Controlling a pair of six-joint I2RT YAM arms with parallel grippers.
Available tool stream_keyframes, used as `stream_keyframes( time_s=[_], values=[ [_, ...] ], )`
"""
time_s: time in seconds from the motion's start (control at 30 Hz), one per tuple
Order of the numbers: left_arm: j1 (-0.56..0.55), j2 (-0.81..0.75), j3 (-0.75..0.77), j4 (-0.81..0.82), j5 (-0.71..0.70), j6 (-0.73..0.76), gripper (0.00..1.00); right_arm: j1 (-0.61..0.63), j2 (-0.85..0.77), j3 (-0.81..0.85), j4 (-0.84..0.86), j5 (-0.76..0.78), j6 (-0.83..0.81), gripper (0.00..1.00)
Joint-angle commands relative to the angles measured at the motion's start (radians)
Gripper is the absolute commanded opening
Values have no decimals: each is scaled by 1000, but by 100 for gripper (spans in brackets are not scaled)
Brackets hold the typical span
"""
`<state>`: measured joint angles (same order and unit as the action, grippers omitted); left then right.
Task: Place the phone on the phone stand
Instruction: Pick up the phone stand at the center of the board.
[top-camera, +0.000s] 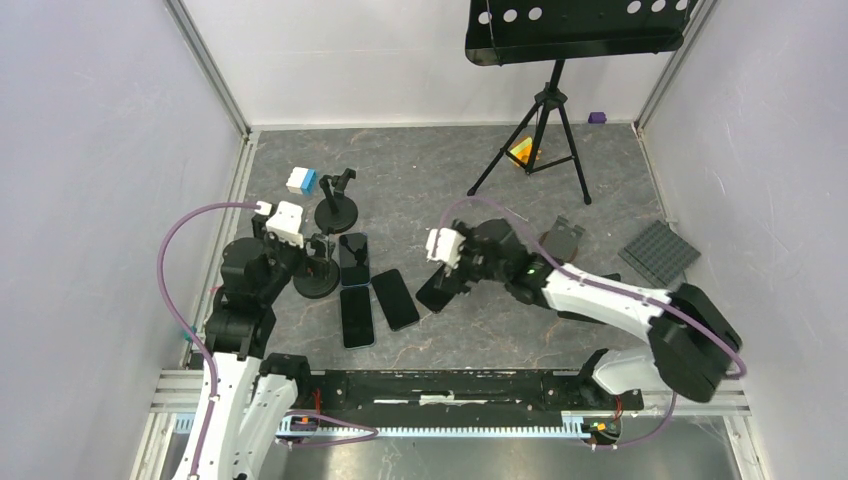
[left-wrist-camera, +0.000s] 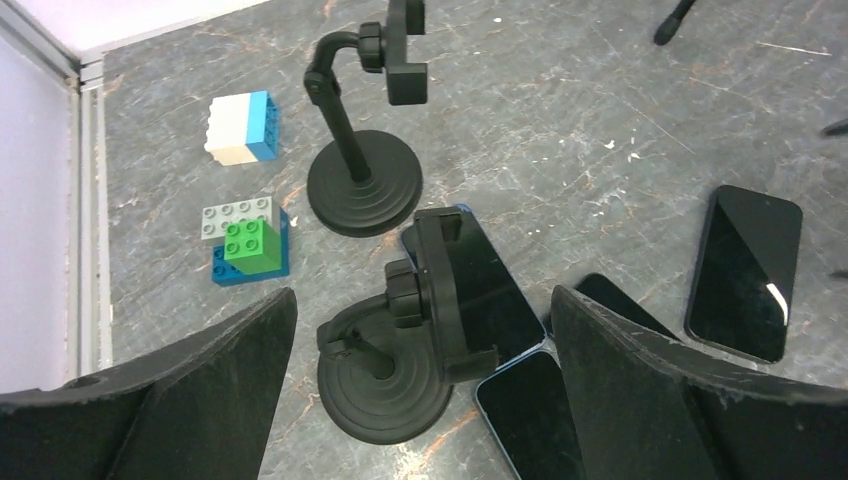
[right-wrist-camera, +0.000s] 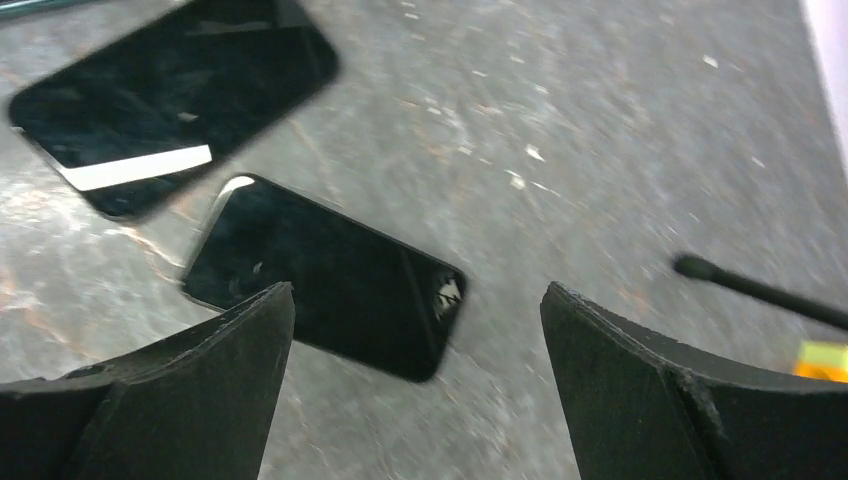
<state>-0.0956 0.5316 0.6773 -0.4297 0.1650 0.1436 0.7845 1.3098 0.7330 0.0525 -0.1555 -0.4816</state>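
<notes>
Several black phones lie flat in the middle of the table. One phone (right-wrist-camera: 325, 275) lies just ahead of my right gripper (right-wrist-camera: 417, 290), which hangs open above it with nothing between the fingers; another phone (right-wrist-camera: 170, 100) lies further off. In the top view this gripper (top-camera: 447, 278) is over the rightmost phone (top-camera: 435, 290). My left gripper (left-wrist-camera: 422, 300) is open above the near phone stand (left-wrist-camera: 385, 370), whose empty cradle overhangs a phone (left-wrist-camera: 490, 290). A second black stand (left-wrist-camera: 360, 190) is behind it, also empty. In the top view the left gripper (top-camera: 308, 256) hovers over that near stand (top-camera: 316, 278).
Lego blocks sit left of the stands: a white and blue one (left-wrist-camera: 243, 128) and a green, grey and blue stack (left-wrist-camera: 248, 245). A music-stand tripod (top-camera: 540, 130) is at the back, one leg (right-wrist-camera: 760, 290) near my right gripper. A grey studded plate (top-camera: 658, 252) lies at the right.
</notes>
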Motion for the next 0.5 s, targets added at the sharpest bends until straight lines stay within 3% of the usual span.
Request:
stream_keyframes(
  time_s=[0.0,0.47],
  values=[
    [7,16,63,-18,76,50,100,113,128,93,55,35,-27,97],
    [5,7,100,-87,53,80,100,289,371,281,55,35,-27,97]
  ],
)
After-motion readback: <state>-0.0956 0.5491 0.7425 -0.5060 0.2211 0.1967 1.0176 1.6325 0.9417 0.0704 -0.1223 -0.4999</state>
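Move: The right hand hangs about 12 cm above the phones; the middle tilted phone lies some 15 cm to its left and 6 cm back. The right tilted phone is nearer, roughly 4 cm left and 3 cm back. The lower left phone lies about 24 cm left and 10 cm back, the blue-edged phone some 25 cm left and 5 cm ahead. From the left hand, the middle tilted phone is about 15 cm right, 4 cm back and 23 cm down. The right arm carries its wide-open, empty gripper about 10 cm to the left, across the right tilted phone and towards the middle one, drawing back and sinking some 4 cm each as it goes, with nearly all of the sinking done early and the rest of the way almost level. The wrist swings about 10 degrees counter-clockwise, bringing the fingers to point more squarely left, and they are still clear above the phones at the end. ##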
